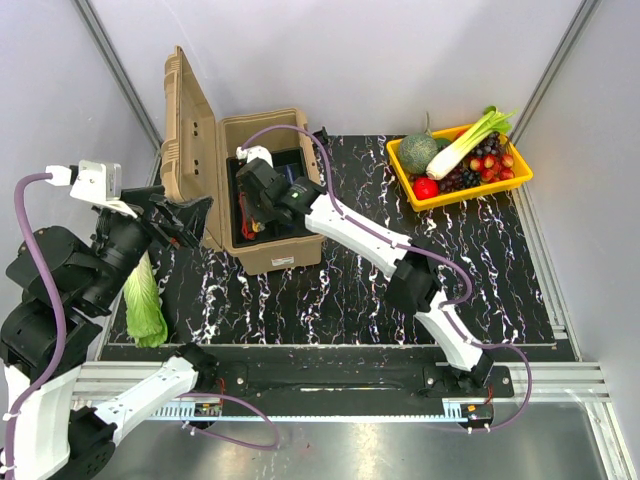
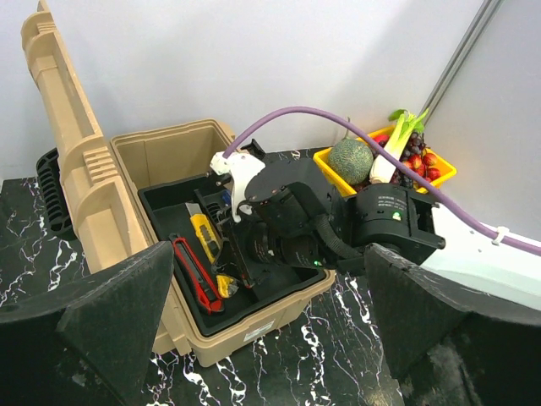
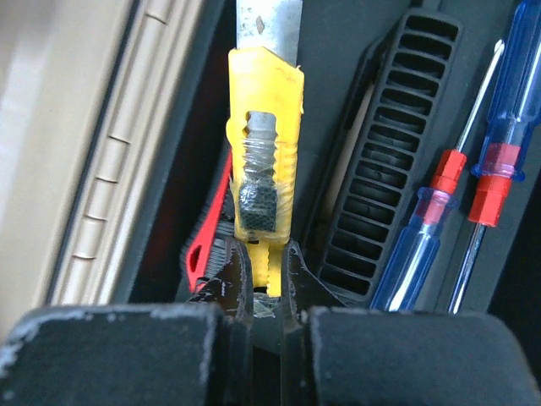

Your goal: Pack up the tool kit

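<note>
The tan toolbox stands open at the back left, its ribbed lid raised. My right gripper reaches down into its black inner tray. In the right wrist view that gripper is shut on the near end of a yellow utility knife, which lies low in the tray. A red cutter lies beside it, and two blue-handled screwdrivers rest to the right. My left gripper hangs open and empty left of the box, facing the toolbox front.
A head of lettuce lies on the marbled black table under the left arm. A yellow tray of vegetables and fruit sits at the back right. A black ribbed part lies in the toolbox between knife and screwdrivers.
</note>
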Motion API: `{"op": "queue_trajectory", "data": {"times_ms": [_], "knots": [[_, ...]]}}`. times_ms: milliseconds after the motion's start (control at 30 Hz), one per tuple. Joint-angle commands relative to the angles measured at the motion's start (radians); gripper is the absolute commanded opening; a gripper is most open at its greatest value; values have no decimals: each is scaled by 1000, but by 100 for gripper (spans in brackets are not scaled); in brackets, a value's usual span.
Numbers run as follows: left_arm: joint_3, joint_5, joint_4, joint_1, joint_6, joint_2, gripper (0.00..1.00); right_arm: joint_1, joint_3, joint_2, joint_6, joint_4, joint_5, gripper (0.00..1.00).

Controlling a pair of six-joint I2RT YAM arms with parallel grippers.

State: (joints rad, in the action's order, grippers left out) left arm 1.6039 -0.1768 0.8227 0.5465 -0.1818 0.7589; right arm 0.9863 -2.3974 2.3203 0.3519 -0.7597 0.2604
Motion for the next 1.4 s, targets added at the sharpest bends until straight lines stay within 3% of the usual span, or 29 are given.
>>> {"op": "queue_trajectory", "data": {"times_ms": [0,167,267,533,1067,1367], "knots": [[16,-13,-20,3,-4,-9,99,3,-49,20,-31,-26,66,0],[8,-13,-19,3,-2,-16,99,3,-49,45,-18,-26,105,0],[8,-15,-20,3,-2,-18,99,3,-58,59,-5,-26,123,5],[11,-15,-20,3,-1,-16,99,3,-92,62,30,-32,158,44],[40,-50,-8,3,-25,9,99,0,-85,-97,67,-20,189,48],[143,-159,1,3,-76,146,99,-81,151,-370,130,-24,228,65]]}}
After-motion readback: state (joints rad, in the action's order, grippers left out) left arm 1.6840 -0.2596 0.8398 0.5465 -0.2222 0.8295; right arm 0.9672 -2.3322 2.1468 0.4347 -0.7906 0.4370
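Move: The yellow knife is already over the tool tray in the right hand's fingers, held by its near end. Its free slot's middle lies about 4 cm ahead of this hand, 1 cm left and 3 below. The red cutter bounds the slot some 3 cm to the slot's left and 1 cm nearer; the black rasp lies about 3 cm to the slot's right and 2 cm farther out. From the left hand the slot is roughly 22 cm ahead, 5 right and 30 below. The yellow knife goes down about 2 cm in the right hand's grip, between the red cutter and the black rasp, until it rests in the tray. The right fingers then open to about half and let go of its end; the hand eases up, then pulls away faster, up some 9 cm and right about 5, turning a little clockwise and opening a bit more. ##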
